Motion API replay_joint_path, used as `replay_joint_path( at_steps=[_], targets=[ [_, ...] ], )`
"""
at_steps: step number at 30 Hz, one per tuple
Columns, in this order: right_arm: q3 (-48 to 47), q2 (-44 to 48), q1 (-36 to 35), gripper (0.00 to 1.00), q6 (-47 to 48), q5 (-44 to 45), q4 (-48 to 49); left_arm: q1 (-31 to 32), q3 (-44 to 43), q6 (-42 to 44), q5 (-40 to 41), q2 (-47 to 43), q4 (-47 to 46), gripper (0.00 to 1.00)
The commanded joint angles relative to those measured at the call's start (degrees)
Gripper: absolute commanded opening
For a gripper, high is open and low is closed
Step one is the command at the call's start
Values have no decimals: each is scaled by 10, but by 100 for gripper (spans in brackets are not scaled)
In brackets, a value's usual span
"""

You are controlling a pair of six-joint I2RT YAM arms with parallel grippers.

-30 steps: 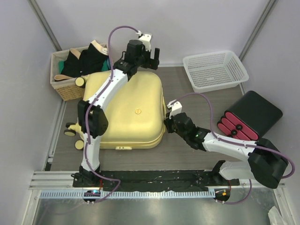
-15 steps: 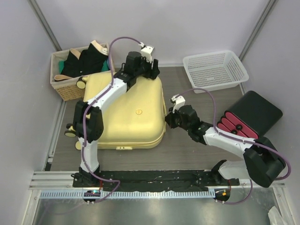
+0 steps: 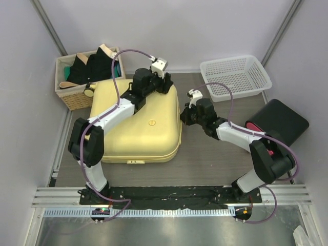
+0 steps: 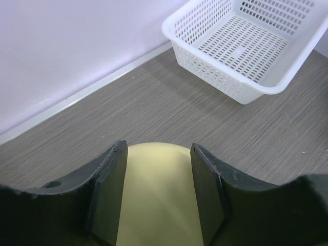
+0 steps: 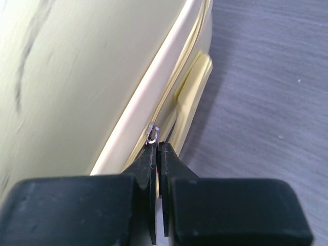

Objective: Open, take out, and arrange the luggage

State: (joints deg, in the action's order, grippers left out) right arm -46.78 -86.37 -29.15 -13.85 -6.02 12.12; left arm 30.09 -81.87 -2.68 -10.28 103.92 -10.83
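The pale-yellow luggage (image 3: 148, 133) lies flat and closed in the middle of the floor. My left gripper (image 3: 165, 82) hangs over its far right corner. In the left wrist view the fingers (image 4: 156, 148) stand apart, with the rounded yellow corner (image 4: 156, 195) showing between them; whether they touch it I cannot tell. My right gripper (image 3: 184, 117) is at the case's right side. There its jaws (image 5: 158, 146) are shut on the small metal zipper pull (image 5: 152, 134), beside the seam and just before the side handle (image 5: 195, 87).
A white perforated basket (image 3: 233, 61) stands at the far right and shows in the left wrist view too (image 4: 225, 84). A wicker basket (image 3: 69, 97) of dark clothes is at the far left. A black box (image 3: 279, 120) sits at the right wall.
My left gripper has come down onto the case's far right corner and its fingers have narrowed. The right gripper has slid along the right side toward the far end, still shut.
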Motion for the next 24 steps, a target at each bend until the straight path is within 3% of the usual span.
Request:
replay_joint_path(
  at_steps=[1,7,15,18,19,22,24],
  targets=[
    [-60,-26,87,1,11,124,75,64,77,-26,-77,2,188,54],
    [-126,-79,136,1,10,80,65,108,112,-25,-70,-12,172,53],
    [-157,-88,141,1,25,71,45,142,120,-34,-35,-45,168,55],
    [-126,-56,142,1,14,79,41,142,114,-32,3,-78,180,62],
    [-107,-33,143,1,8,83,38,142,104,-31,19,-87,200,69],
    [-69,11,141,1,-9,95,27,142,82,-23,114,-130,246,84],
    [-56,28,142,1,-17,100,18,140,72,-27,218,-151,267,89]
  ],
)
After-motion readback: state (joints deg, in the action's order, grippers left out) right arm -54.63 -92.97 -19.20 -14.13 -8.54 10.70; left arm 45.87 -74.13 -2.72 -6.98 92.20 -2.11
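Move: The right hand already pinches the zipper pull on the suitcase's right side; the far right corner it heads for lies about 14 cm ahead, 5 cm left and a little above. The side handle is just below, its middle some 2 cm ahead and 1 cm right; the white basket stands 22 cm ahead and 25 cm right. From the left hand, on that corner, the pull is about 16 cm back, 7 cm right and 12 cm lower. Forward along the suitcase's right side, the right hand draws the still-pinched zipper pull some 7 cm past the side handle, curving about 5 cm right, then eases slightly back. The left hand leaves the far corner, sweeping roughly 14 cm back and to the right over the lid towards the right hand, yawing clockwise, then opens its half-open fingers wider and swings slightly left. ##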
